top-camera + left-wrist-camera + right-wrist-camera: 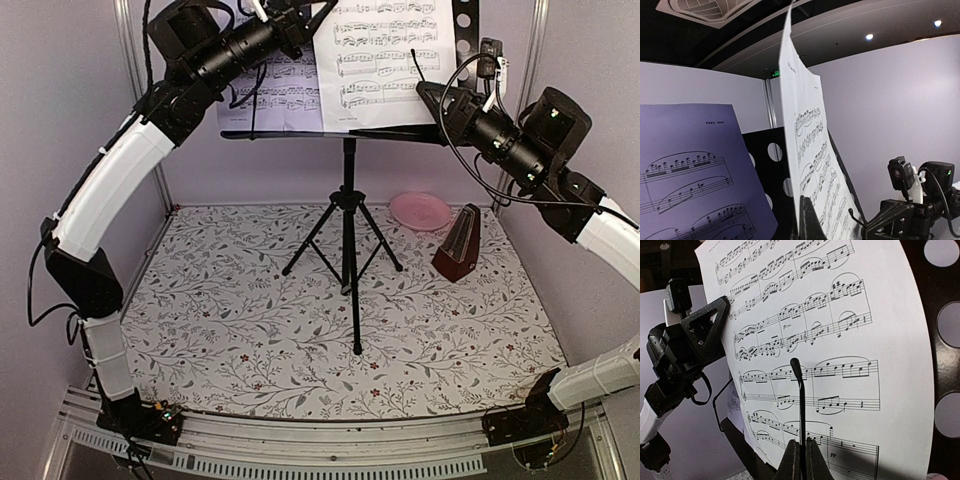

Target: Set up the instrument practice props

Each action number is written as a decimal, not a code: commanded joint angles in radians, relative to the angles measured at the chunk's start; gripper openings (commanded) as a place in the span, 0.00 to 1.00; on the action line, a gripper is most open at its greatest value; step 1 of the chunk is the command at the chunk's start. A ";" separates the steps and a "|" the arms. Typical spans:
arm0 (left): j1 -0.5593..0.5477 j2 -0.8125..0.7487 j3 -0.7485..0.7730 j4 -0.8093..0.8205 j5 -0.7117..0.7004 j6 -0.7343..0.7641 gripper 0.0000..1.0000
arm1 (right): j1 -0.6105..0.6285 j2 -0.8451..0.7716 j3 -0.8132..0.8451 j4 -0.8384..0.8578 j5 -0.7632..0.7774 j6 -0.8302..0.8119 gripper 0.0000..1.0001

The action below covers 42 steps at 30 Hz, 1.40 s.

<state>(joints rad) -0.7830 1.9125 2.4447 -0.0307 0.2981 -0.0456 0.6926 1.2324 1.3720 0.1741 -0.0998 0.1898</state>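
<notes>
The black music stand (348, 215) rises on tripod legs at the table's middle, its perforated desk (932, 365) up at the back. Two white sheet-music pages rest on it, one on the left (280, 95) and one on the right (385, 60). My left gripper (298, 28) is shut on the right page's upper left edge (807, 150), with a fingertip (815, 222) pressed to the paper. My right gripper (803, 460) is shut on the stand's thin black page-holder wire (801, 400), which lies across that page (840, 335). The dark red-brown metronome (458, 245) stands on the table to the right.
A pink round plate (420, 210) lies behind the metronome. Grey walls close in on both sides and at the back. The floral tablecloth (250, 330) covers the table. The two arms come close to each other in front of the desk.
</notes>
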 commanded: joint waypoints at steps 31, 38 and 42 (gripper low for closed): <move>-0.027 -0.082 -0.186 0.056 0.014 -0.029 0.52 | -0.002 -0.097 -0.036 0.004 -0.043 -0.048 0.48; -0.037 -0.122 -0.223 0.014 -0.026 -0.020 0.63 | -0.004 -0.146 -0.039 -0.043 0.021 -0.088 0.52; -0.062 -0.183 -0.289 0.020 -0.123 0.023 0.67 | -0.007 -0.176 -0.039 -0.088 0.114 -0.127 0.53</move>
<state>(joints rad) -0.8158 1.7912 2.2116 0.0013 0.2726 -0.0658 0.6926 1.0813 1.3376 0.1478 -0.0830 0.1093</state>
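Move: Pinched by its left edge in the left hand, the loose music sheet has its middle about 10 cm to that hand's right, 4 cm below and some 3 cm ahead; the purple-tinted sheet's middle is roughly 6 cm left, 7 cm down and 4 cm ahead. The right hand holds the right page rod, whose tip is about 3 cm left, 2 cm ahead and 6 cm above it. The loose sheet's middle lies 6 cm left of the right hand, 3 cm ahead and 8 cm higher. Sliding the sheet about 4 cm right and 3–4 cm down along the stand, the left hand then spreads its fingers, lets go of the edge and eases back and left. The right hand, nearly still on the rod meanwhile, opens to leave it over the sheet, then withdraws some 6 cm back, right and up, tilting up slightly. ##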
